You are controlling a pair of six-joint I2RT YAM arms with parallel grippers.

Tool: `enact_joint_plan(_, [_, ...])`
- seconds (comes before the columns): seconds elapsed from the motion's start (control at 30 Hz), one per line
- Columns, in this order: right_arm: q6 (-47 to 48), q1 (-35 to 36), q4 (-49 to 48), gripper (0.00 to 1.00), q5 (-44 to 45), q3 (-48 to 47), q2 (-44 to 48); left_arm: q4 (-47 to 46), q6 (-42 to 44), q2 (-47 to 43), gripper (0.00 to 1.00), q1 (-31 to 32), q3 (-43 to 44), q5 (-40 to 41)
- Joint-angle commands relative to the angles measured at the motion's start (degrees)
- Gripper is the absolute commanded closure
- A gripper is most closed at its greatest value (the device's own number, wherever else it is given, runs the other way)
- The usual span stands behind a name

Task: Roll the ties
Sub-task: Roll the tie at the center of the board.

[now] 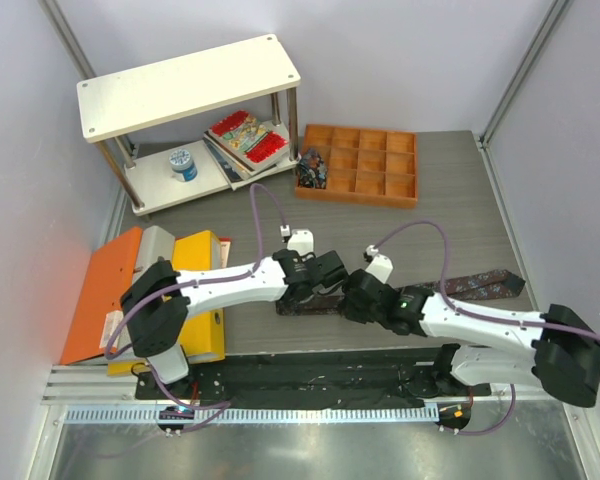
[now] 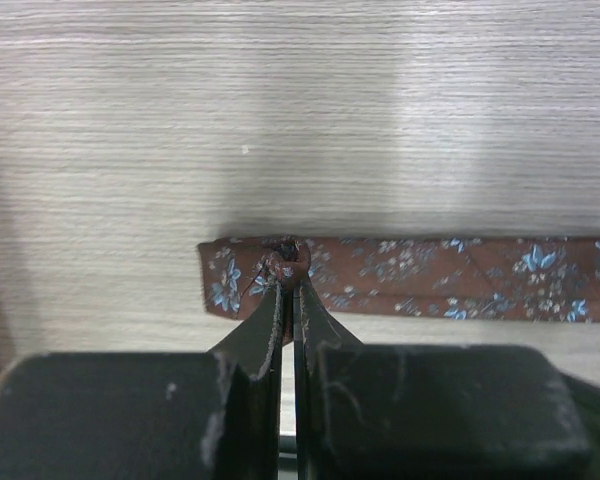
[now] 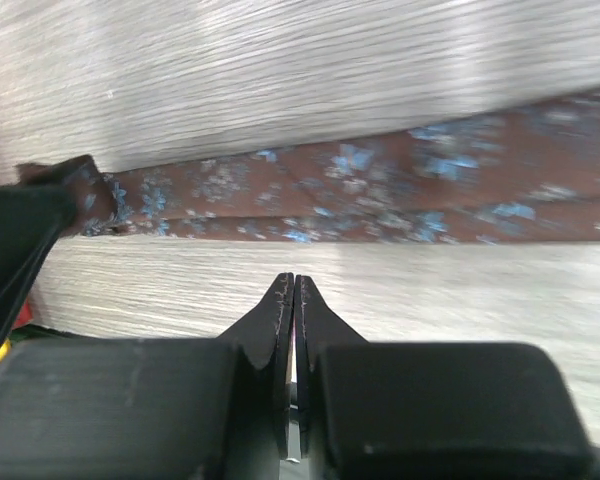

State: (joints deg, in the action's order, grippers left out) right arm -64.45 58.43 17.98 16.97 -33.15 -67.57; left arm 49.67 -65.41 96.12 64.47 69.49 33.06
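Observation:
One tie, brown with small blue and whitish flowers, lies flat across the table in front of both arms. In the left wrist view the tie runs right from its narrow end, and my left gripper is shut on a pinched bit of cloth near that end. In the top view my left gripper sits over the tie's left end and my right gripper is close beside it. The right wrist view shows the tie just beyond my right gripper, whose jaws are together with nothing between them.
An orange compartment tray holding small dark items stands at the back. A white two-level shelf at the back left holds red patterned books and a blue and white tub. Orange and yellow flat boxes lie left.

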Motion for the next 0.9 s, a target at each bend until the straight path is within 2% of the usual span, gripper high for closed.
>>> enact_joint_plan(0.0, [-1.47, -0.25, 2.49, 0.93, 5.26, -0.08, 7.96, 1.92, 0.54, 6.09, 1.0, 1.71, 2.04, 0.08])
enact_joint_plan(0.17, [-3.14, -0.34, 4.43, 0.93, 5.88, 2.73, 12.46, 1.39, 0.72, 9.7, 0.96, 1.8, 3.19, -1.15])
enact_joint_plan(0.27, [-3.67, -0.34, 4.96, 0.93, 5.79, 3.79, 14.3, 0.35, 0.63, 10.32, 0.9, 2.06, 2.76, -1.86])
enact_joint_plan(0.5, [-3.5, -0.25, 5.75, 0.93, 5.79, 3.35, 15.36, -0.98, 1.07, 8.39, 0.61, 2.51, 1.79, -2.21])
enact_joint_plan(0.57, [-3.32, -0.34, 5.75, 0.93, 5.79, 2.83, 15.28, -0.89, 1.24, 7.77, 0.57, 2.51, 1.96, -2.12])
enact_joint_plan(0.7, [-2.79, -0.25, 6.1, 0.93, 5.88, 1.86, 14.66, -0.37, 1.86, 6.63, 0.42, 2.51, 2.84, -2.38])
enact_joint_plan(0.8, [-2.62, -0.25, 6.37, 0.93, 6.14, 1.24, 14.4, 0.16, 1.95, 6.02, 0.36, 2.51, 3.8, -2.47])
enact_joint_plan(0.87, [-2.44, -0.25, 6.72, 0.93, 6.32, 0.63, 14.4, 0.16, 2.04, 5.58, 0.35, 2.51, 4.24, -2.91])
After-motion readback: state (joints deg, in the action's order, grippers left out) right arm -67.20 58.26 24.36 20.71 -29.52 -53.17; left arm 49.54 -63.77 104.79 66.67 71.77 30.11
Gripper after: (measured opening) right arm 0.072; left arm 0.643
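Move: My left fingers already pinch the folded-over end of the tie, roughly 6 cm above the flat tie strip where it will go, about 1 cm behind me and 1 cm to my right. The strip's left tip lies some 4 cm to my left, level with me and just as far below. The right gripper is about 10 cm to my right and 3 cm back; from that right hand, the spot is about 10 cm left, 2 cm ahead and 4 cm below. My left hand sinks about 5 cm, easing slightly back and to the right, to lay the pinched fold down on the tie strip. Down there I spread the fingers wide to let go of the cloth, then start up again by about 1 cm. Meanwhile my empty right hand, fingers still shut, backs off some 3 cm to the right and rises as much, clear of the tie. ##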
